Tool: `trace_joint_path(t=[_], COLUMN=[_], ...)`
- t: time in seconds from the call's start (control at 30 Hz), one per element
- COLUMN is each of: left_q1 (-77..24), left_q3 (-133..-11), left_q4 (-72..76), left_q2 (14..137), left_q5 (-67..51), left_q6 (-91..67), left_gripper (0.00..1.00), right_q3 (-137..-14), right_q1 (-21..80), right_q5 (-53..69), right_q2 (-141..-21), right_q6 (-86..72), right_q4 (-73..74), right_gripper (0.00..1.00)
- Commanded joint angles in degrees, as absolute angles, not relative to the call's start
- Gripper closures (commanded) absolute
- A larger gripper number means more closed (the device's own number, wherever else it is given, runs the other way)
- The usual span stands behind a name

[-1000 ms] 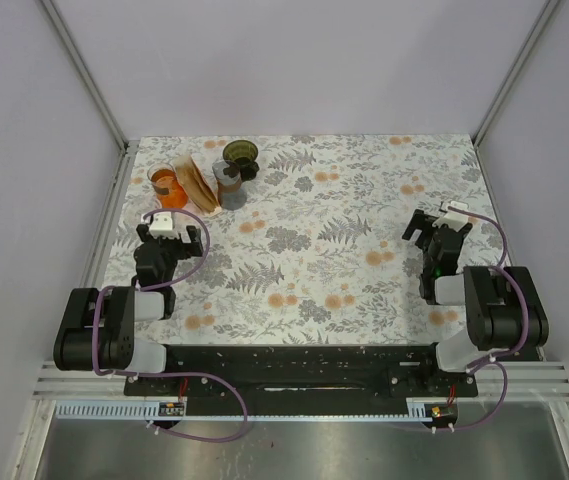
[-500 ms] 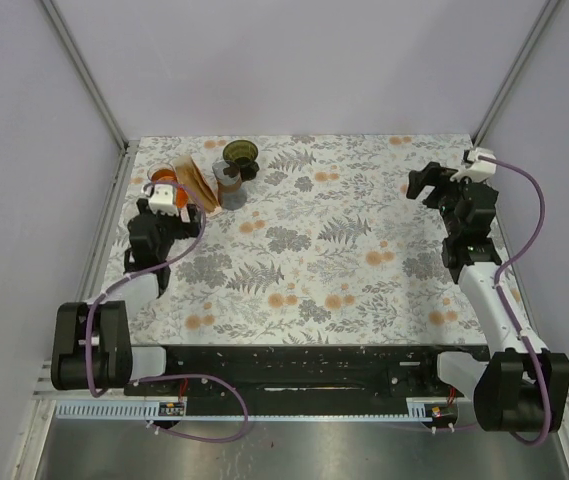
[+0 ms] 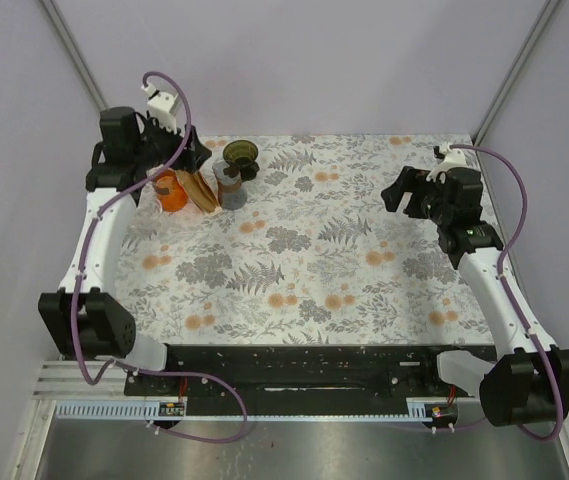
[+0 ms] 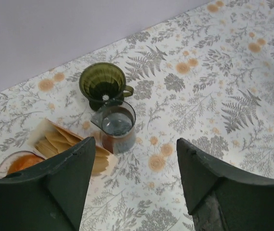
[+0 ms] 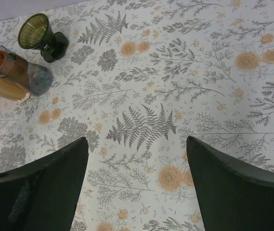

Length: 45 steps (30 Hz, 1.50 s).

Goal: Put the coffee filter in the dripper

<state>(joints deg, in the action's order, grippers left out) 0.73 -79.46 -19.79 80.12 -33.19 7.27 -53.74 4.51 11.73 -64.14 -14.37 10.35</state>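
Observation:
The dark olive-green dripper (image 3: 241,155) stands upright at the back left of the table, its cone empty (image 4: 103,83). In front of it is a glass carafe (image 4: 118,126). A fan of tan coffee filters (image 4: 61,142) lies in a holder to the carafe's left. My left gripper (image 4: 136,144) hangs open, high above the carafe and filters, holding nothing (image 3: 179,168). My right gripper (image 5: 137,142) is open over the flowered cloth at the right (image 3: 401,190), far from the dripper (image 5: 36,31).
An orange-filled cup (image 3: 169,190) sits left of the filters, near the left wall. The flowered tablecloth (image 3: 314,260) covers the table. Grey walls close in the back and both sides.
My left arm has risen and reached to the back left corner, over the filters and carafe. My right arm has unfolded, lifted, then swung a little left.

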Motion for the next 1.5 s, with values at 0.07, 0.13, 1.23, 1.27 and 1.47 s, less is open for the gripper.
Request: trace_joint_path(t=[0.07,0.13,1.23,1.27,1.47], left_q1=[-0.95,-1.93,-5.71,-5.71,-6.06], left_q3=[-97.80,-101.58,-120.33,-119.71,-114.44], left_q4=[-39.45,-41.21,-42.10,-42.10,-43.24], left_q2=[95.51,99.82,126.65,126.22,122.96], left_q5=[-27.52,-24.71,-11.33,-12.12,-17.83], left_q6=[8.00,7.12,3.69,3.78,5.09], left_gripper=[0.32,0.32,0.75,0.79,1.00], right_q3=[-61.17,-61.87,-60.82,-60.82,-60.82], right_q1=[5.80,5.89,5.89,5.89,5.89], right_q5=[14.76,14.85,13.63,13.54,13.71], right_q2=[-67.06,-67.85,-72.33,-72.25,-71.98], right_q6=[-11.96,-11.34,-8.26,-8.17,-8.17], right_q4=[15.64,16.00,14.41,14.41,14.76], right_gripper=[0.10,0.10,0.08,0.08,0.08])
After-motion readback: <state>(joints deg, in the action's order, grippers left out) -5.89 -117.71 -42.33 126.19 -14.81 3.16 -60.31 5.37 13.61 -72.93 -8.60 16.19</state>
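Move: About 12 cm ahead of the left hand, 4 cm to its right and some 23 cm below stands the glass jug. The green dripper is roughly 8 cm beyond the jug and 3 cm farther right; the packet of coffee filters sits about 6 cm left of the jug, level with it, and the orange bowl another 6 cm left. From the right hand the jug lies roughly 16 cm ahead, 28 cm left and 16 cm below. Swooping forward some 12 cm and down about 18 cm onto the glass jug, the left hand tips about 30 degrees further downward, turns slightly counter-clockwise, and then, nearly halted, shuts its half-narrowed fingers to pinch the left side of the jug's rim. The right hand eases only a couple of centimetres down and forward, fingers open, touching nothing. ##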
